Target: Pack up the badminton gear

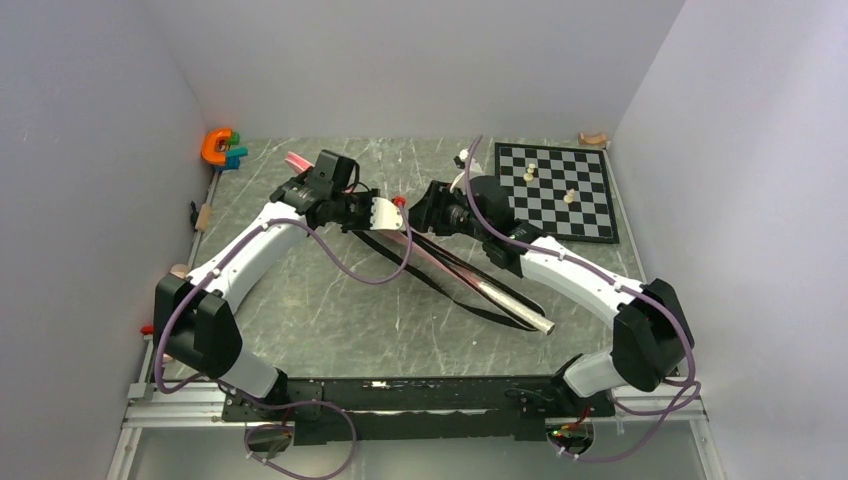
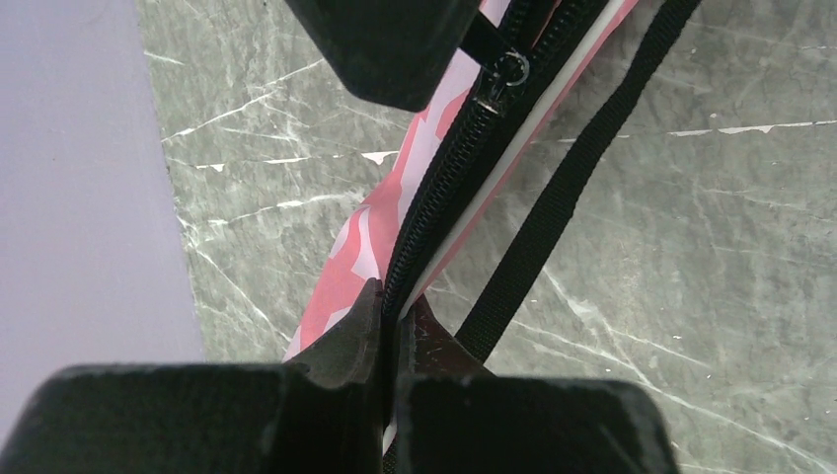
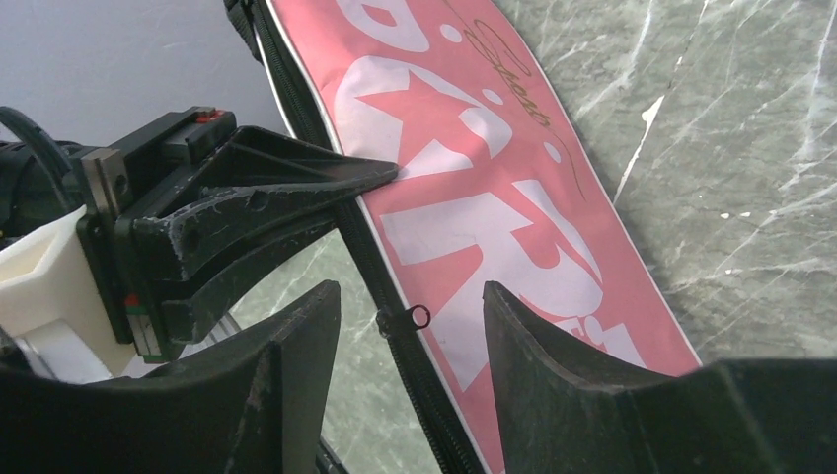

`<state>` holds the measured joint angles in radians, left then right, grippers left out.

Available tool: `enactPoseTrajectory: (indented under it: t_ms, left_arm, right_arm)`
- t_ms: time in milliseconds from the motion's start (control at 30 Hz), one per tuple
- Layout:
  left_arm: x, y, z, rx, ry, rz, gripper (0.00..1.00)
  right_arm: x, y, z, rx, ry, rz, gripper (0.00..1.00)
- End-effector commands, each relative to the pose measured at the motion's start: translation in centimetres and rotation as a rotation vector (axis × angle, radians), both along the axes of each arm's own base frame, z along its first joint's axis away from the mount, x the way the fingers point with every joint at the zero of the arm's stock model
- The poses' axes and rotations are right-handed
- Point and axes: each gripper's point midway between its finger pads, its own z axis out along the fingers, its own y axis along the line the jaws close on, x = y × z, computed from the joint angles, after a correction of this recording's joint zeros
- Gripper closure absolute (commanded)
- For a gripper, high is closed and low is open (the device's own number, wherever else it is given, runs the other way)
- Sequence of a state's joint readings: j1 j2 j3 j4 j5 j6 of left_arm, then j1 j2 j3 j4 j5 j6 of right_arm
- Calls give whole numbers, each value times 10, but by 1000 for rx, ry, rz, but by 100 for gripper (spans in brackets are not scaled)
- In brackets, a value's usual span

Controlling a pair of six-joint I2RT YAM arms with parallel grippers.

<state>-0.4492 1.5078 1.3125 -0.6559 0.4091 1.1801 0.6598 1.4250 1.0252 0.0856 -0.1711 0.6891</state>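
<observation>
The long pink "SPORT" racket bag [image 3: 494, 197] stands on its edge across the middle of the table, and its pink stripe [image 1: 432, 256] shows from above. My left gripper [image 2: 397, 296] is shut on the bag's black zipper edge [image 2: 434, 197]. My right gripper [image 3: 410, 296] faces it a short way along the bag. It is open, with the zipper slider and its ring pull [image 3: 413, 317] between the fingers, touching neither. The black strap [image 2: 563, 197] lies loose on the table beside the bag. A dark tube-like end with a silver tip [image 1: 545, 325] points to the near right.
A black-and-white chessboard [image 1: 560, 190] with pale pieces lies at the back right, close behind my right arm. An orange and teal toy [image 1: 222, 148] sits in the back left corner. White walls close in the table on three sides.
</observation>
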Motion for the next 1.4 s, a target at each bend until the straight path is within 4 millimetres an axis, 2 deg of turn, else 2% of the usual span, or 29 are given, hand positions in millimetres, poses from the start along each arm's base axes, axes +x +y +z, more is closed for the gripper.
enactPoseTrajectory:
  t_ms: [0,100,500,633,767,1000,1367]
  left_arm:
    - [-4,-13,38,-116,-50,-8,100]
    - [-4,-14,39,-117,-44,-5,100]
    - [-3,-13,38,-115,-39,4,100]
    - [-3,-12,38,-111,-40,9,100]
    - [-4,-11,37,-110,-37,11,100]
    - [-3,-9,33,-96,-30,24,100]
    - [0,-6,32,-79,-27,40,100]
  right_arm:
    - [5,7,13,67,-33,1,44]
    - [5,8,11,87,-26,-3,50]
    - [0,12,0,117,11,18,60]
    - [0,13,-3,129,19,20,69]
    - [-1,15,-3,142,19,25,73]
    - [-1,8,4,148,0,0,100]
    - [-5,-17,3,119,-6,-62,100]
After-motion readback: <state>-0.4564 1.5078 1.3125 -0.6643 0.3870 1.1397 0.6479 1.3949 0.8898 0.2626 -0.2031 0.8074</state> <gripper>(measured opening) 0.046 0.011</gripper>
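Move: The zipper pull on the badminton bag's edge is between the right hand's open fingers, level ahead, about 1 cm left and 1 cm below. The left gripper's pinch on that edge is roughly 9 cm left and 3 cm ahead of the right hand, 2 cm below. The strap hangs some 9 cm back, 3 cm right and 15 cm lower. From the left hand, the pull lies about 8 cm right, 3 cm back and 1 cm higher. The right fingers close fully on the zipper pull and pinch it, while the hand eases down nearly 2 cm and left about 1 cm, its wrist rolling slightly. After rising about 1 cm, it starts drawing to the right, a little over 1 cm, along the zip and away from the left gripper. The left hand stays put, still pinching the bag's edge. ##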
